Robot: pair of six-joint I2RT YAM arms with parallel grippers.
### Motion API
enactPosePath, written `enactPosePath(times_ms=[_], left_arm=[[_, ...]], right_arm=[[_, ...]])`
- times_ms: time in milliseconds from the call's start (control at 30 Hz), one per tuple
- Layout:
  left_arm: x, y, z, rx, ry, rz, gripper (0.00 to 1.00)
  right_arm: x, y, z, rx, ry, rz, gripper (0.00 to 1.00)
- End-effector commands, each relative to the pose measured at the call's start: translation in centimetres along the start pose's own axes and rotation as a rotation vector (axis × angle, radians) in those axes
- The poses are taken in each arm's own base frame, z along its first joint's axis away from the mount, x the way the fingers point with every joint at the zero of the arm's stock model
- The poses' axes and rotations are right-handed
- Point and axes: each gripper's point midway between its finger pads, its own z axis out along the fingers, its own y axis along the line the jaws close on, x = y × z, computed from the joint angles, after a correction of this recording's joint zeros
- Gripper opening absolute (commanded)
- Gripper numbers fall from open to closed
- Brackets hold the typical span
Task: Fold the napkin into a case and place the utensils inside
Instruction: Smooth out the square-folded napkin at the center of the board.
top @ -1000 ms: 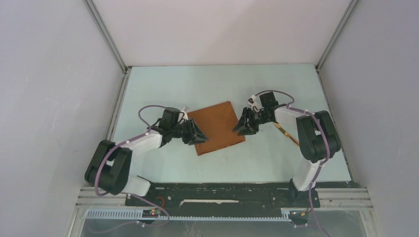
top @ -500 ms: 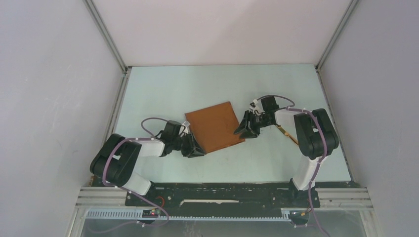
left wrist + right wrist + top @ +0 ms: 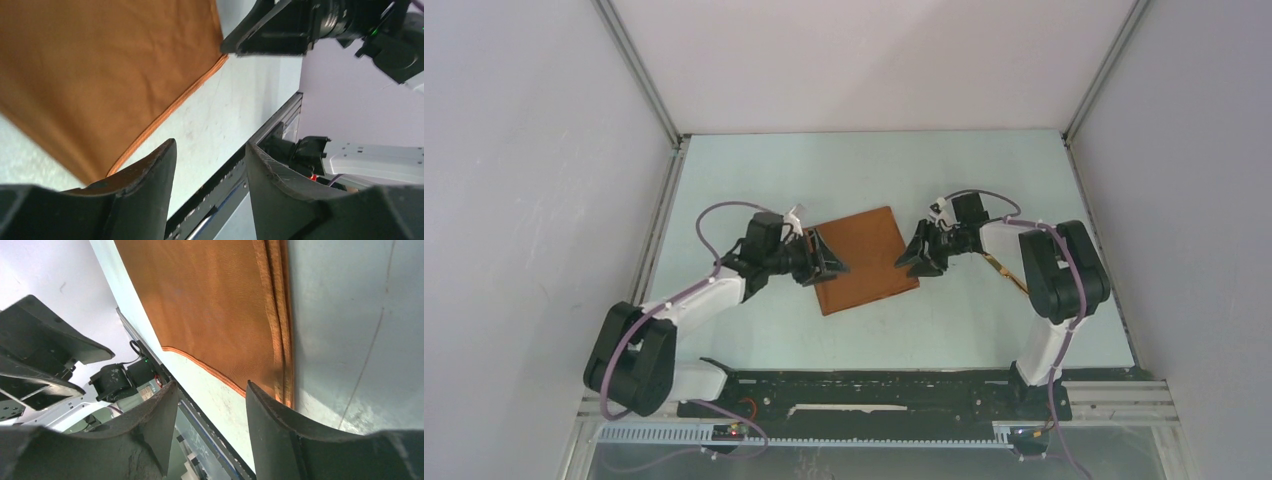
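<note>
The rust-orange napkin [image 3: 864, 258] lies flat and roughly square mid-table; it also fills the left wrist view [image 3: 100, 75] and the right wrist view [image 3: 215, 305], where stacked hems run along one edge. My left gripper [image 3: 829, 263] [image 3: 210, 145] stands open at the napkin's left edge, with nothing between its fingers. My right gripper [image 3: 911, 258] [image 3: 210, 385] is open at the right edge, one finger [image 3: 280, 425] over the near right corner. Golden utensils [image 3: 1004, 270] lie right of the napkin, partly hidden by the right arm. There is no case shape in view.
White walls with metal corner rails [image 3: 656, 100] enclose the pale table [image 3: 874, 170]. A black base rail [image 3: 874, 395] runs along the near edge. Each wrist view shows the opposite gripper: the right one [image 3: 270, 35] and the left one [image 3: 45, 355].
My left gripper dipped toward the napkin's near left corner, then came back up to its left edge with its jaws wider. The right gripper barely moved and opened slightly.
</note>
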Motion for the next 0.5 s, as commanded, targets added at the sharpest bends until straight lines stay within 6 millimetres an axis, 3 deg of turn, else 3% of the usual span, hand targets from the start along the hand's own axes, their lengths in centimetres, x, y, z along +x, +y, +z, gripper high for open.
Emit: enactPosePath(times_ms=[0,133,300,400,467], left_arm=[[-1.2,0.2,1.9,0.013,0.012,-0.03,0.57],[0.0,3.7,3.5,-0.051,0.03,-0.073,0.55],[3.2,9.2,3.0,-0.161,0.041,-0.13,0.55],[3.7,9.5,2.4,-0.155,0.03,-0.127,0.56],[3.0,7.5,2.1,-0.09,0.021,-0.103,0.58]], right_arm=[[-1.0,1.0,0.7,-0.045,-0.022,-0.014,0.6],[-0.5,-0.8,1.2,-0.018,-0.012,0.01,0.6],[0.1,-2.4,0.7,0.001,-0.021,0.033,0.6],[-0.5,-0.6,0.1,-0.02,-0.05,-0.017,0.61],[-1.2,1.8,-0.1,-0.062,-0.065,-0.06,0.63]])
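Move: The napkin's near-left corner lies about 4 cm back, 2 cm to the left and 10 cm below the left hand; from that same hand the napkin's middle is some 6 cm ahead and 4 cm to the right, just as far down. The right hand is low, with the near-right corner roughly 3 cm back, 1 cm left and 4 cm below; the napkin's middle is 9 cm to its left and 2 cm ahead, the knife some 17 cm to its right and 1 cm back. One finger of the left hand comes down onto the napkin by its near-left corner: the hand first drifts about 2 cm forward and 1 cm right, then sinks about 8 cm net while drawing back and left, tipping down some 10 degrees, fingers staying part open. The right hand settles some 1.5 cm lower over the near-right corner, its fingers still spread. ##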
